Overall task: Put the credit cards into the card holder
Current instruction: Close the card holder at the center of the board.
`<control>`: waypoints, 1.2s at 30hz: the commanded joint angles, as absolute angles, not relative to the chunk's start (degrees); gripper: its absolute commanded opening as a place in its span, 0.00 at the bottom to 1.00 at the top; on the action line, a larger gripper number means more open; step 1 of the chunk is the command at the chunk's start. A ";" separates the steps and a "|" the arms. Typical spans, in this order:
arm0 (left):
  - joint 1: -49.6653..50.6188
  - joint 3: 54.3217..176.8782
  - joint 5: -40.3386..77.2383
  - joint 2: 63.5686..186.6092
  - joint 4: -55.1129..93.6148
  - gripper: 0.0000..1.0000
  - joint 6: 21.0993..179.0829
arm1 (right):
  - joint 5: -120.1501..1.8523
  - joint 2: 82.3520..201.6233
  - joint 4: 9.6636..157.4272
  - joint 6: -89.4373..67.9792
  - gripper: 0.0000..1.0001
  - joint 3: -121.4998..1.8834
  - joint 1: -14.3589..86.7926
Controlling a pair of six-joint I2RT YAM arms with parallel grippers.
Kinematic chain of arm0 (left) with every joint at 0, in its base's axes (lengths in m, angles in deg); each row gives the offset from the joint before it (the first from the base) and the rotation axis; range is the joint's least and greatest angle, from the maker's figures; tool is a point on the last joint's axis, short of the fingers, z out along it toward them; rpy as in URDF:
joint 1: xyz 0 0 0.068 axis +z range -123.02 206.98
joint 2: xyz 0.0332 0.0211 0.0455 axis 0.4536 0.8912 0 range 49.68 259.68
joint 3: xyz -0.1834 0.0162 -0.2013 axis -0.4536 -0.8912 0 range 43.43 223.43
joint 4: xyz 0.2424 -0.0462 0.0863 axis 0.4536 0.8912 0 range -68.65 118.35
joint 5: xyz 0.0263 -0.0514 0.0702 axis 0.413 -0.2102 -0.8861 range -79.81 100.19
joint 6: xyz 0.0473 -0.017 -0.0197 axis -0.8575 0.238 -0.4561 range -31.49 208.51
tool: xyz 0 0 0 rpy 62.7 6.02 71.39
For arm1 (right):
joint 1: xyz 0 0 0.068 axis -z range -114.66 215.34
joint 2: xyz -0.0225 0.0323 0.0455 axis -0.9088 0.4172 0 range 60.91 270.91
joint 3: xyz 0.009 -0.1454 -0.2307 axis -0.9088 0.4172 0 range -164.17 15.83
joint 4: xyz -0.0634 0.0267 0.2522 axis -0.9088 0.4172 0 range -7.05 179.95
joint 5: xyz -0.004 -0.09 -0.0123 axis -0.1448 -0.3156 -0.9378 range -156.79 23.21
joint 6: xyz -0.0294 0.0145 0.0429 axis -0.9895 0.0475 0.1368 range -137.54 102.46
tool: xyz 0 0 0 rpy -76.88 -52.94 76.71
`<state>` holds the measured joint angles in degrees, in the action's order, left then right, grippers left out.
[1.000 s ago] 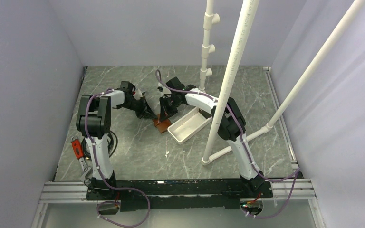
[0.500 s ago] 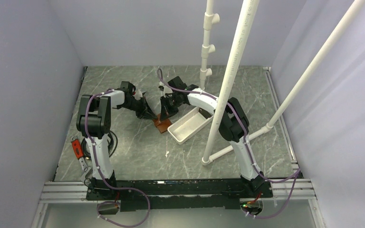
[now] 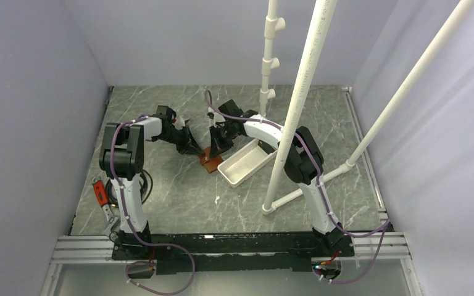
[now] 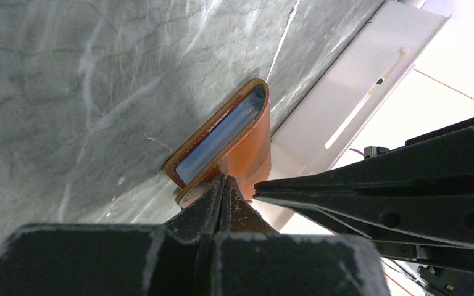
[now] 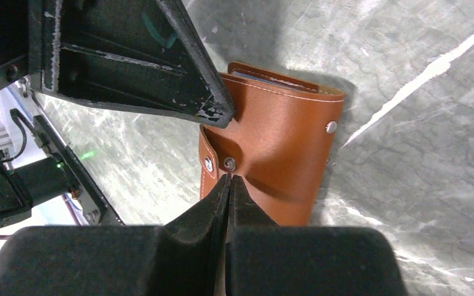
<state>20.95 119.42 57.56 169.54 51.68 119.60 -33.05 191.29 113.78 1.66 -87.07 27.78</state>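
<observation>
The card holder (image 3: 210, 162) is a brown leather wallet lying folded on the marble table, against the white tray. In the left wrist view the card holder (image 4: 250, 139) shows the pale blue edge of credit cards (image 4: 221, 134) between its leaves. My left gripper (image 4: 223, 180) is shut, with its tips touching the holder's near flap. My right gripper (image 5: 229, 179) is shut, with its tips pressed on the leather (image 5: 284, 142) just below a snap stud (image 5: 229, 163). The left gripper's fingers (image 5: 210, 108) touch the holder's upper left corner. Both grippers meet over it in the top view, left (image 3: 195, 150) and right (image 3: 213, 150).
A long white tray (image 3: 245, 161) lies right of the holder, touching it. White PVC pipes (image 3: 296, 105) stand over the right half, with a foot (image 3: 269, 208) on the table. A red-handled tool (image 3: 100, 191) lies by the left arm's base.
The right arm's elbow has shifted a little to the right. Both grippers stay shut on top of the holder, which has not moved.
</observation>
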 commanded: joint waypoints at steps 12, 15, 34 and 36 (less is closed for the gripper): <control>21.00 118.88 51.81 171.39 54.23 0.00 116.81 | -30.10 188.90 110.40 1.28 0.00 -85.42 29.04; 21.00 118.85 51.94 171.41 54.03 0.00 116.94 | -26.19 187.50 106.85 2.96 0.13 -83.82 29.57; 21.00 118.74 52.43 171.49 54.00 0.00 116.64 | -22.16 191.86 106.44 4.79 0.24 -86.41 28.54; 21.00 118.67 52.39 171.50 53.90 0.00 116.71 | -22.14 192.48 106.67 4.78 0.24 -86.79 28.44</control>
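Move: The folded card holder lies under the right hand, its middle about 2 cm to the right, 1 cm ahead and 3 cm below. Its unfastened snap strap is roughly 1 cm back, 1 cm left and 2 cm below that hand; the white tray's middle is some 13 cm to the right, 1 cm ahead and 3 cm lower. From the left hand the holder's middle is about 3 cm right, 2 cm back and 2 cm below. The right hand, fingers shut, first dips about 1 cm towards the holder's cover by the snap strap, easing slightly right and forward, then turns back and rises some 1.5 cm, drifting left and back as its fingers part to roughly a quarter open and swing up by nearly 10 degrees. All the while the left hand stands still, its shut fingertips staying on the top cover at the corner by the card opening, so the right hand ends just above the strap with its tips spread. ##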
